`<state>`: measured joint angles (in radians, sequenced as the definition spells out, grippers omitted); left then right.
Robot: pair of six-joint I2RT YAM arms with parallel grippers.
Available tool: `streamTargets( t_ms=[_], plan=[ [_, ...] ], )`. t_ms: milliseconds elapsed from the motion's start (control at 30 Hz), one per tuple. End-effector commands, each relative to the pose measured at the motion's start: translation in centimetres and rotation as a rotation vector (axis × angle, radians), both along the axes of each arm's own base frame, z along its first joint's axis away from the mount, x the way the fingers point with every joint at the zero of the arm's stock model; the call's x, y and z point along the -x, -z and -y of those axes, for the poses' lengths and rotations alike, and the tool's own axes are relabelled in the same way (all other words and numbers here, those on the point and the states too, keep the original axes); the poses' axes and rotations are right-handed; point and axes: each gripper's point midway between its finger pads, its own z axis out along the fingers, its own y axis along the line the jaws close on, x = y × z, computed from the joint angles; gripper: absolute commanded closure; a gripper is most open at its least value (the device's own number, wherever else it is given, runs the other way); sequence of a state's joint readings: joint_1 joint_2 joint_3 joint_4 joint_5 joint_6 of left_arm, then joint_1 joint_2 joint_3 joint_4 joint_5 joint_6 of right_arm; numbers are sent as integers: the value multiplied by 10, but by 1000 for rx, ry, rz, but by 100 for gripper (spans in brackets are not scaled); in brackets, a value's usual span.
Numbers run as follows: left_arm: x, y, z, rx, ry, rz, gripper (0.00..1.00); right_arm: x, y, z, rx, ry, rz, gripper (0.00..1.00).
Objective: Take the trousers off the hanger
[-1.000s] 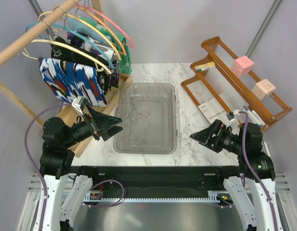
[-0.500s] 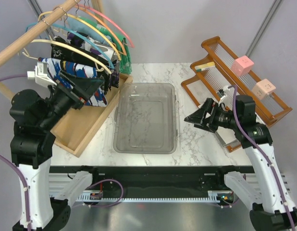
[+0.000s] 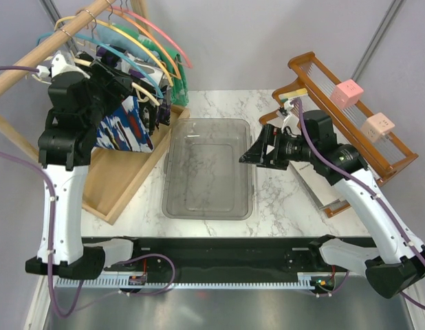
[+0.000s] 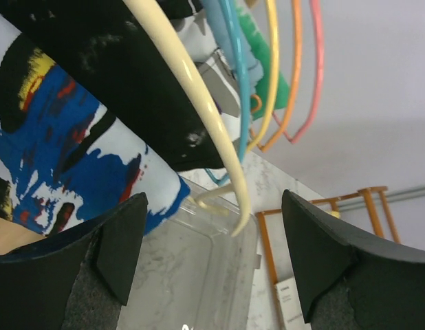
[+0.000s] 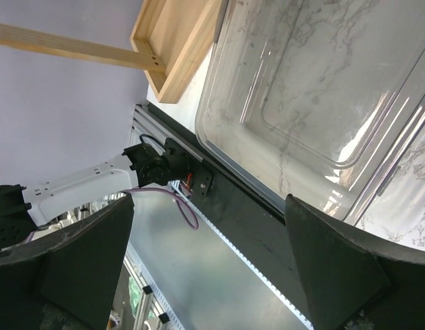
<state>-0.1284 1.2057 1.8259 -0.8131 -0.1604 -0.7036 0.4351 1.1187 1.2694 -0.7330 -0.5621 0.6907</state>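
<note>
The trousers point(image 3: 123, 130), printed in blue, white, red and black, hang from the cream hanger point(image 3: 151, 97) on the rack at the far left. My left gripper point(image 3: 123, 89) is raised to the rack, just above the trousers. In the left wrist view the left gripper point(image 4: 216, 240) stands open. The hanger's curved end point(image 4: 233, 185) hangs in line with the gap and touches neither finger. The trousers point(image 4: 61, 158) lie by the left finger point(image 4: 123, 240). My right gripper point(image 3: 257, 155) is open and empty above the clear bin's right side; in the right wrist view it point(image 5: 209, 268) holds nothing.
A clear plastic bin point(image 3: 172, 148) sits mid-table. A wooden tray point(image 3: 123, 185) lies under the rack. Several coloured hangers point(image 3: 164, 41) and a black speckled garment point(image 4: 116, 75) crowd the wooden rail point(image 3: 20, 72). A brown wire rack point(image 3: 336, 117) with pink cubes stands at the right.
My left arm has risen a little further at the hangers, and its jaws have narrowed slightly. My right arm has lifted and moved left toward the bin.
</note>
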Motion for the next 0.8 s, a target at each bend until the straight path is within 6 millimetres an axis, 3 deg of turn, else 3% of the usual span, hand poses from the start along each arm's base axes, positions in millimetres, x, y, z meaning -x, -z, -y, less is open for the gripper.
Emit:
streamTargets(
  t_ms=[0, 300, 467, 767],
  plan=[
    [-21, -11, -24, -67, -123, 48, 16, -9, -29, 0, -12, 10, 125, 2],
    [-53, -1, -15, -39, -104, 87, 26, -6, -36, 3, -11, 9, 144, 2],
    [-57, 0, -13, -44, -93, 99, 40, -9, -37, 2, 3, -1, 153, 2],
    [-64, -3, -13, -64, -70, 120, 56, -17, -37, -2, 16, -13, 162, 2]
  ],
)
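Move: The lower right-hand arm of the cream hanger, from which the trousers hang, is about 6 cm ahead of my left hand, level sideways and some 2 cm lower. The blue, white and red trousers hang about 6 cm to the left, 4 cm ahead and 11 cm below the hand; the blue hanger is roughly 11 cm ahead, 2 cm to the right. From my right hand, that cream arm lies about 33 cm left, 16 cm ahead and 13 cm higher. I bring my left hand about 5 cm forward onto the cream hanger's lower arm, dipping a little at first and easing to a near stop, with the wrist almost unturned. As it arrives I draw the fingers in from wide open to about half, one on each side of the hanger arm, not yet pinching. My open right hand just rises some 2 cm over the clear box. ##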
